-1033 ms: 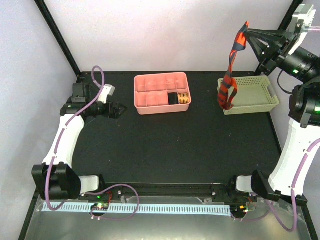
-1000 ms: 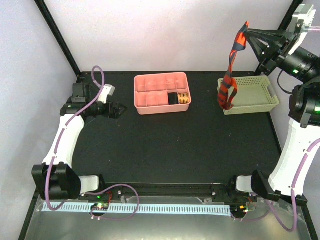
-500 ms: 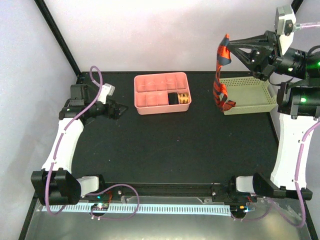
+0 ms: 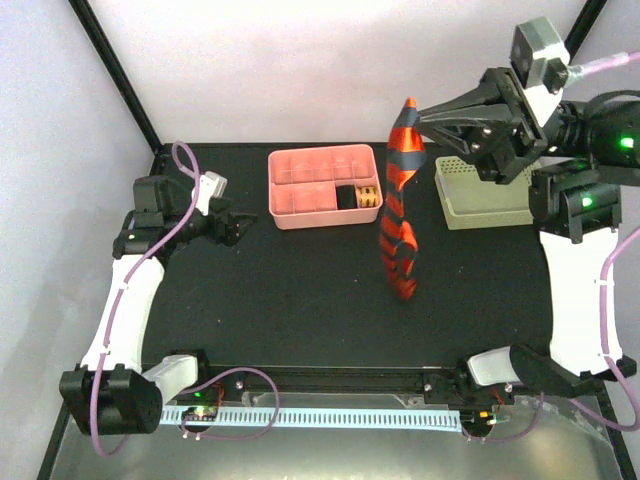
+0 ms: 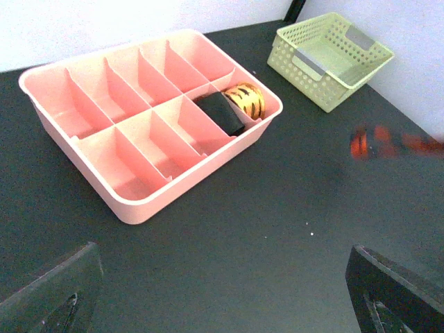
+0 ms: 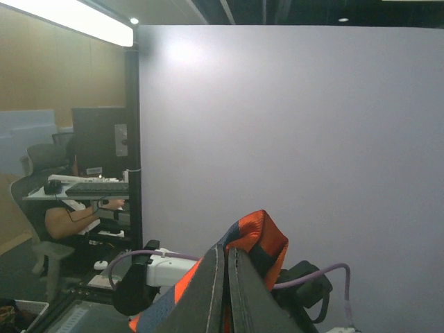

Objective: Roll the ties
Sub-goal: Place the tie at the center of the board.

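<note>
An orange-red tie with navy stripes point(image 4: 398, 215) hangs in the air over the black table, right of the pink tray point(image 4: 320, 222). My right gripper point(image 4: 412, 112) is shut on its top end, high above the table. The tie's lower end dangles near the table surface. In the right wrist view the fabric point(image 6: 262, 239) bulges out past the closed right gripper point(image 6: 227, 277). My left gripper point(image 4: 238, 228) stands open and empty left of the pink tray point(image 5: 187, 187). Its view shows the tie's tip as an orange blur point(image 5: 392, 142).
A pale green basket point(image 4: 480, 200) stands at the back right, under the right arm. The pink tray holds a black roll point(image 5: 220, 111) and an orange-yellow roll point(image 5: 246, 100) in its right compartments.
The right arm has swung left with the tie, lifting its lower end out of the green basket to over the table's middle. The left arm has barely shifted.
</note>
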`<state>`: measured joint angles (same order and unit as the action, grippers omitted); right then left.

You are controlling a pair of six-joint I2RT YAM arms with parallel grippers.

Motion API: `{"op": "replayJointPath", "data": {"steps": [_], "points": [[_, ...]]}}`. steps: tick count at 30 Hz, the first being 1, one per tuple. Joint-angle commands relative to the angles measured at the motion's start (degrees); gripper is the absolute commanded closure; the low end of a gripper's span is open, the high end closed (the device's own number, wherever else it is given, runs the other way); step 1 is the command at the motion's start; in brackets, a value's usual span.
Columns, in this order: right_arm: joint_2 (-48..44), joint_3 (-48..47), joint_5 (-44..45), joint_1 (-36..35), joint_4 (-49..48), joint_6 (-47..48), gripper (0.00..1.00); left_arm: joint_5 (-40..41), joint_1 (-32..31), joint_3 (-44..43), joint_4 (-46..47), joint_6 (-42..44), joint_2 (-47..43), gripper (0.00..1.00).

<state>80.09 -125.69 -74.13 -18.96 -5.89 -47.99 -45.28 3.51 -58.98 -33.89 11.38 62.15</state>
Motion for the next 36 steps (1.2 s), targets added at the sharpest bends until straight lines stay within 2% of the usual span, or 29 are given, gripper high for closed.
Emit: {"op": "replayJointPath", "data": {"steps": [1,4,6,11,16,17,18,21,22,24,26,29,32,36], "points": [[2.99,-2.74,2.03,-1.62,4.01,3.62,0.98,-2.22,0.66,1.12,3.11,1.50,-1.87,0.01],[3.30,-1.95,2.72,2.31,10.26,8.12,0.98,-2.17,0.64,1.50,1.64,3.64,-2.08,0.01],[2.33,0.99,2.34,7.80,11.53,9.08,0.98,-2.01,0.69,2.16,1.49,4.66,-2.40,0.01],[-7.28,19.46,-3.32,26.90,8.40,11.52,0.98,-3.60,0.60,4.27,3.62,6.92,-3.60,0.01],[-13.26,37.77,-14.21,47.30,17.19,22.87,0.98,-5.21,0.29,3.93,2.43,11.55,-3.38,0.01],[-13.92,42.55,-16.92,51.49,15.97,23.49,0.98,-5.45,0.03,3.50,1.03,14.16,-2.87,0.01],[-14.30,48.59,-19.46,55.07,8.96,19.81,0.98,-5.38,-0.66,3.07,-0.86,16.56,-2.31,0.01],[-14.04,67.67,-20.57,65.27,-32.90,-8.49,0.98,-1.02,-4.41,3.01,-5.49,22.60,-0.93,0.01],[-13.34,71.86,-20.61,67.19,-39.44,-10.77,0.98,0.59,-5.99,3.63,-6.31,24.00,-0.70,0.01],[-10.66,77.38,-20.62,68.61,-44.72,-12.53,0.98,3.49,-9.39,5.44,-6.84,25.49,-0.28,0.01],[-6.39,81.06,-20.62,68.64,-54.27,-21.00,0.98,6.96,-13.79,7.17,-6.82,26.71,0.23,0.01],[1.25,85.24,-20.62,68.23,-80.17,-37.94,0.98,10.83,-18.30,8.66,-5.71,27.25,1.18,0.01],[6.90,86.78,-20.53,67.62,-82.00,-44.21,0.98,11.60,-21.38,8.68,-4.54,26.49,3.02,0.01],[3.22,90.00,-20.49,65.33,-81.81,-48.17,0.98,12.56,-25.10,6.82,-3.69,25.04,6.56,0.01]]}}
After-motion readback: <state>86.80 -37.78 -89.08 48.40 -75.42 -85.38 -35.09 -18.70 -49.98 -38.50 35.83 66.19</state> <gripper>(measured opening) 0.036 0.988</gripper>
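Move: The right hand holds the tie aloft by one end. The board's centre, where the tie is to go, lies about 22 cm ahead, 9 cm left and 68 cm below; the pink box is 37 cm ahead, 12 cm left, the green crate 37 cm ahead, 27 cm right, both some 65 cm down. From the empty left hand, the hanging tie's middle is roughly 28 cm right, 17 cm back and 13 cm higher; the board's centre is 21 cm right, 4 cm ahead, 27 cm below. Keeping its pinch on the tie's end, the right hand sweeps about 40 cm down, 30 cm right and 20 cm forward, the forward part first, trailing the tie onto the board while its wrist tips down and turns clockwise. The open left hand, nearly idle at first, then drops some 10 cm and goes right and back towards the tie's free end, turning clockwise, without touching. ##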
